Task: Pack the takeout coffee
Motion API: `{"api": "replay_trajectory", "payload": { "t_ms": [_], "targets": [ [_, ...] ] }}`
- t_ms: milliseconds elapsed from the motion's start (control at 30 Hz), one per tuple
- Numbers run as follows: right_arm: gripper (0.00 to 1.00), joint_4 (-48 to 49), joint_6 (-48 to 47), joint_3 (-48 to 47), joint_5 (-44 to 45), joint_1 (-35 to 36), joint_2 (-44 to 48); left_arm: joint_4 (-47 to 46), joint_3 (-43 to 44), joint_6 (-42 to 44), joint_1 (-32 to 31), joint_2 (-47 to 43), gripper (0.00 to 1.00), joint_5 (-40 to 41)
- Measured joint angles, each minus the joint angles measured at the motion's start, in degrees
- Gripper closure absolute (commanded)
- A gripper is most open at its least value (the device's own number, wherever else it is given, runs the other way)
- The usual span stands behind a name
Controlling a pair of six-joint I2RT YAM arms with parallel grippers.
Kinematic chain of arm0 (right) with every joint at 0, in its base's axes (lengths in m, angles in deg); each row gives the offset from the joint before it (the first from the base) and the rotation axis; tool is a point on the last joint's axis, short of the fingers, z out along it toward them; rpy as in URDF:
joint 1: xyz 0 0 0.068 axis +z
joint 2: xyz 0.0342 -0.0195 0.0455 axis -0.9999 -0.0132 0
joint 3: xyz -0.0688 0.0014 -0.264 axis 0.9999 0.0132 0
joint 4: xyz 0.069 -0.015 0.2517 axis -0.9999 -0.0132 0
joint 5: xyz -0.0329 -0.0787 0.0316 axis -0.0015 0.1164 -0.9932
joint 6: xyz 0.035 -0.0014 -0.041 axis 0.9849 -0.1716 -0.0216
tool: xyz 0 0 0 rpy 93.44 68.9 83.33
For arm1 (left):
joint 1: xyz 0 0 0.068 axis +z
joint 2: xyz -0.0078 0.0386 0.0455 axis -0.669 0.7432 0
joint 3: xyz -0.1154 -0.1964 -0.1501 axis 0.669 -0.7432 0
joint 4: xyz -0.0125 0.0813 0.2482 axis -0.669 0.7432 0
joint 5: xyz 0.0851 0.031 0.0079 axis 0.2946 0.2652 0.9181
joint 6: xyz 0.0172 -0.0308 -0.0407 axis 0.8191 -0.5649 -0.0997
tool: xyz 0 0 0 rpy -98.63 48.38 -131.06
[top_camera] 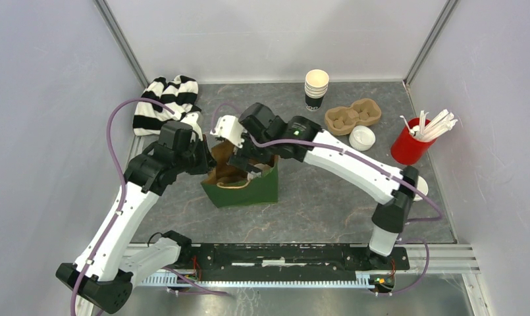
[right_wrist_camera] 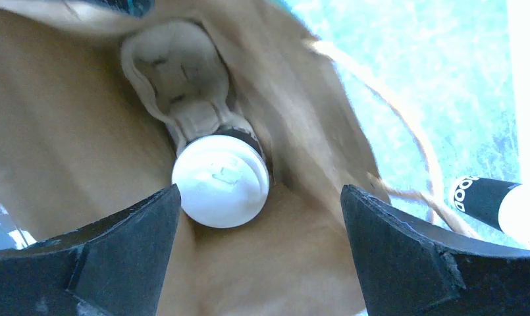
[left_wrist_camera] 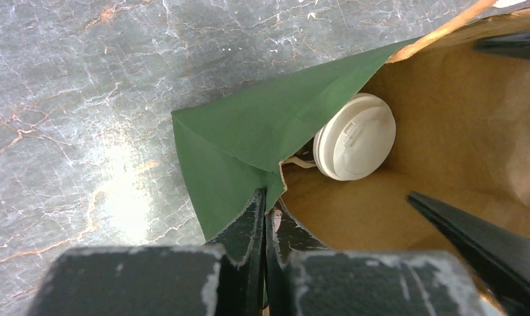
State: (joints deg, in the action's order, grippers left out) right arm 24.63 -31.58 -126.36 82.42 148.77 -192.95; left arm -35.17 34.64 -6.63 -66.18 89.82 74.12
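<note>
A green paper bag (top_camera: 245, 189) stands open mid-table. Inside it, one takeout coffee shows its white lid (left_wrist_camera: 354, 136) (right_wrist_camera: 220, 179), set against a beige pulp carrier (right_wrist_camera: 176, 76). My left gripper (left_wrist_camera: 265, 197) (top_camera: 206, 162) is shut on the bag's green left rim (left_wrist_camera: 249, 131). Over the bag's mouth my right gripper (right_wrist_camera: 261, 191) (top_camera: 252, 164) stands open just above the lid, holding nothing. A second dark lidded cup (right_wrist_camera: 489, 201) lies outside the bag; in the top view only a white patch (top_camera: 421, 187) shows behind the right arm.
At the back stand a stack of lidless cups (top_camera: 316, 89), a second pulp carrier (top_camera: 352, 115) and a loose white lid (top_camera: 362, 137). A red cup of white stirrers (top_camera: 410, 143) is at the right, a striped cloth (top_camera: 166, 102) at the back left.
</note>
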Motion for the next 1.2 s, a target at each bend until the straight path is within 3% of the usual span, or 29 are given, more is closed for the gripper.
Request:
{"api": "replay_trajectory", "payload": {
  "t_ms": [167, 367, 567, 700, 833, 1033, 1200],
  "targets": [
    [0.02, 3.58, 4.83, 0.2, -0.09, 0.02, 6.75, 0.28, 0.0, -1.44, 0.0, 0.0, 0.89, 0.2],
    [0.02, 8.85, 10.54, 0.44, 0.9, 0.11, 14.01, 1.29, 0.13, -2.62, 0.0, -0.07, 0.79, 0.52],
    [0.02, 9.99, 23.17, 8.5, 14.82, 0.11, 27.3, 3.34, 0.55, -2.78, 0.0, -0.13, 0.68, 0.83],
    [0.02, 4.68, 32.22, 19.76, 22.77, -0.76, 39.43, 4.31, 1.38, -2.78, -0.02, -0.52, 0.66, 0.79],
    [0.02, 3.93, 37.94, 33.4, 22.27, -0.9, 45.88, 5.29, 1.9, -2.78, -0.04, -1.33, 0.66, 0.59],
    [0.02, 22.29, 53.27, 66.9, 13.03, -0.98, 45.86, 6.78, 2.23, -3.15, -0.04, -1.66, 0.66, -1.03],
    [0.02, 37.42, 69.09, 80.96, 9.62, -1.01, 44.19, 7.17, 2.38, -5.01, -0.04, -1.68, 0.66, -2.62]
  ]
}}
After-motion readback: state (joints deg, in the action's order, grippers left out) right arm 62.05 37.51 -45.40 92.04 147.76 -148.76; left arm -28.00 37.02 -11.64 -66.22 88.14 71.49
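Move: Inside the mouth of the bag, the empty right hand has the bag's middle about 2 cm ahead, 2 cm left and 14 cm below. The packed coffee cup lies some 2 cm ahead and 16 cm down. The second coffee cup stands about 48 cm to the right, 1 cm nearer the base and 18 cm lower. For the left hand, pinching the left rim, the bag's middle is roughly 9 cm right, 4 cm ahead and 12 cm below. Lifting clear of the bag with its fingers still wide open, the right hand rises about 16 cm, swings right over the bag's right side, then drops steeply and draws back to beside its near right corner, wrist turning clockwise nearly 60 degrees. The left hand eases its pinch to about a third open and backs off 2 to 3 cm, fingertips staying astride the rim. ##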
